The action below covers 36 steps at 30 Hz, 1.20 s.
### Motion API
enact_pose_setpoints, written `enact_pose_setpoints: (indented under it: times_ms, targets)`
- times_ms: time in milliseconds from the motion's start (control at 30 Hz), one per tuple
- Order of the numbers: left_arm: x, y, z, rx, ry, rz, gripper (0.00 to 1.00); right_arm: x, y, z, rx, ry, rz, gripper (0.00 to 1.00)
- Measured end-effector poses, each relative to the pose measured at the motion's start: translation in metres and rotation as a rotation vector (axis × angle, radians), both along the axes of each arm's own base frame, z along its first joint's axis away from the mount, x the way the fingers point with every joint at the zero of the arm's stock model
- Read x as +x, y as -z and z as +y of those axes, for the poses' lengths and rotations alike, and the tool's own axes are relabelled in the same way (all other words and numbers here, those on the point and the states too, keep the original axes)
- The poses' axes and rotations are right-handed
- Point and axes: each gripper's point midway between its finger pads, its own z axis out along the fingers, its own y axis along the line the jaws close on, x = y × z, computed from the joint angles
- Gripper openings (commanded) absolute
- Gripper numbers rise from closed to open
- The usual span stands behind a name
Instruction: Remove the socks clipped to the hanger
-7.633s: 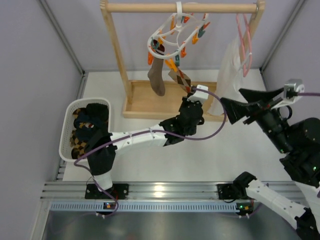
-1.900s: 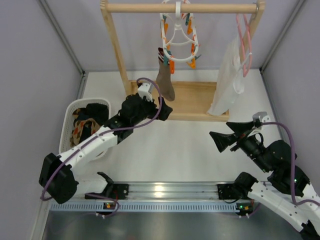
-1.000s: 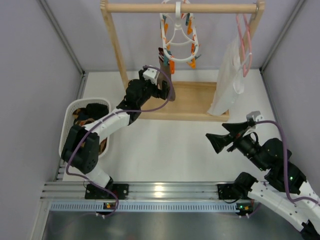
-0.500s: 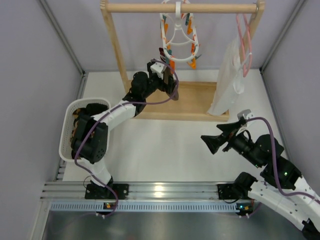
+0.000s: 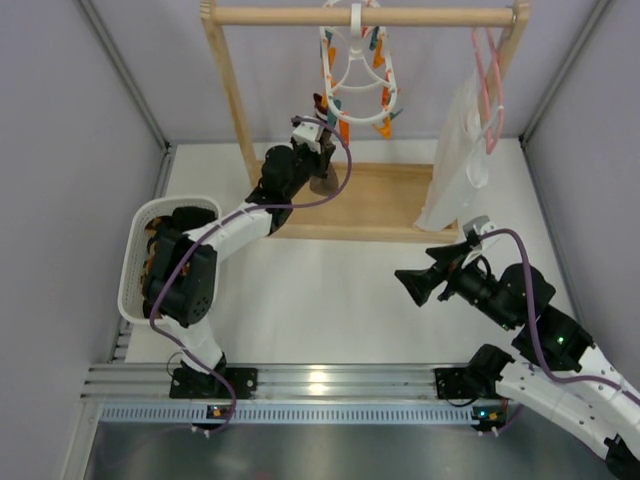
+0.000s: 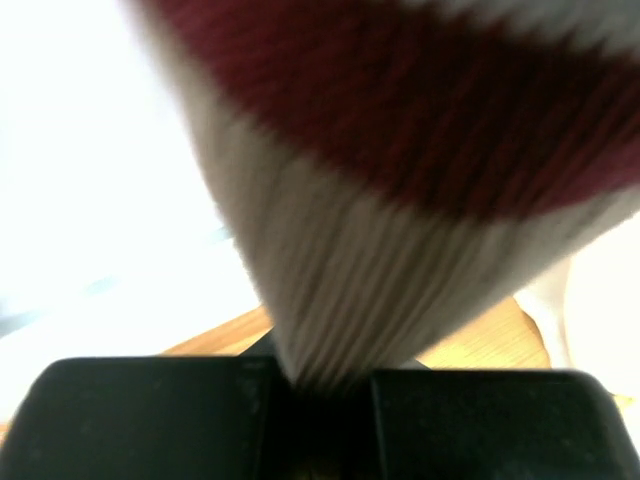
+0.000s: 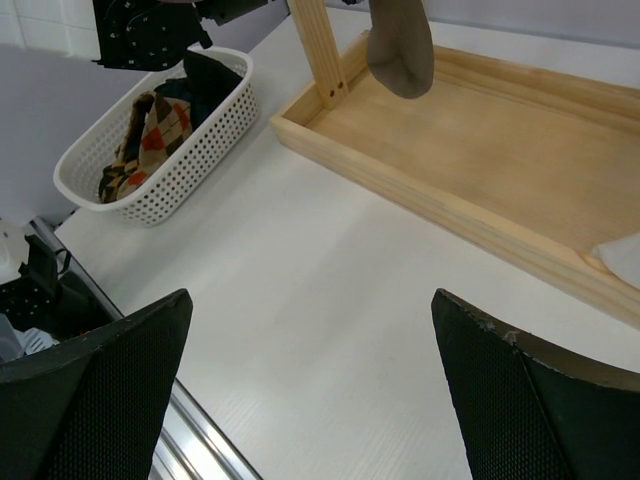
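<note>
A white oval hanger (image 5: 356,72) with orange and teal pegs hangs from the wooden rail. One brownish sock (image 5: 323,183) dangles from it. My left gripper (image 5: 324,166) has reached across to that sock and is shut on it. In the left wrist view, the sock's beige ribbed fabric with a dark red band (image 6: 400,250) is pinched between the black fingers (image 6: 150,420) of the left gripper (image 6: 320,385). The sock's toe (image 7: 400,50) hangs over the wooden tray. My right gripper (image 5: 412,285) (image 7: 312,295) stands open over the bare table, holding nothing.
A white basket (image 5: 138,228) (image 7: 190,160) at the left holds argyle and dark socks (image 7: 150,130). The wooden rack (image 5: 230,95) has a tray base (image 5: 400,205) (image 7: 520,150). A white garment (image 5: 455,160) hangs on a pink hanger (image 5: 488,60) at the right.
My left gripper moved across to the hanging sock and closed on it. The right arm drifted a little to the left, still open.
</note>
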Motion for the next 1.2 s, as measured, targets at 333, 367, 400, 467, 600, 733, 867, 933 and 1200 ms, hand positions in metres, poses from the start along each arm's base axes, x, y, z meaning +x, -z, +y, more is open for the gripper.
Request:
enact_pose_setpoints:
  times_ms: [333,367,400,467,600,733,867,933,1200]
  targets:
    - [-0.045,-0.014,0.024,-0.093,-0.231,0.030,0.00,-0.005,-0.010,0.000,0.034,-0.017,-0.024,1.00]
    - [-0.053,-0.017,0.021,-0.101,-0.239,0.027,0.00,-0.006,-0.012,-0.001,0.042,-0.016,-0.029,1.00]
    - [-0.061,-0.020,0.014,-0.108,-0.235,0.024,0.00,-0.007,-0.014,-0.002,0.050,-0.016,-0.032,0.99]
    - [-0.076,-0.025,-0.003,-0.117,-0.218,0.017,0.00,-0.009,-0.018,-0.005,0.063,-0.014,-0.041,1.00]
    - [-0.104,-0.025,-0.035,-0.103,-0.181,0.009,0.00,-0.012,-0.035,-0.015,0.098,0.018,-0.062,0.99]
    - [-0.123,-0.029,-0.061,-0.054,-0.186,-0.024,0.00,-0.014,-0.064,-0.032,0.141,0.072,-0.101,0.99]
    - [-0.130,-0.040,-0.105,0.006,-0.209,-0.085,0.00,-0.020,-0.102,-0.053,0.189,0.133,-0.153,0.99]
    - [-0.133,-0.041,-0.125,0.042,-0.225,-0.108,0.00,-0.023,-0.126,-0.064,0.218,0.163,-0.184,1.00]
    - [-0.111,-0.039,-0.168,0.168,-0.371,-0.182,0.00,-0.011,-0.199,-0.081,0.229,0.269,-0.253,1.00]
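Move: The left fingers are already shut on the beige sock. The clip holding its cuff is roughly 16 cm above them, about 1 cm ahead and 1 cm right; the hanger's middle is some 20 cm up, 6 cm ahead and 7 cm right. The white cloth hangs about 25 cm to the right and 2 cm ahead. From the open right hand that clip lies about 19 cm ahead, 16 cm left and 17 cm up, and the hanger's middle 24 cm ahead, 10 cm left, 20 cm up. Keep the beige sock pinched in the left gripper and draw it back about 13 cm, swinging slightly left at first, then sweep it right towards the white cloth, rising a little and turning the wrist some 20 degrees counter-clockwise. Meanwhile raise the open right gripper about 20 cm towards the hanger's height, drifting right and tilting its fingers up. ##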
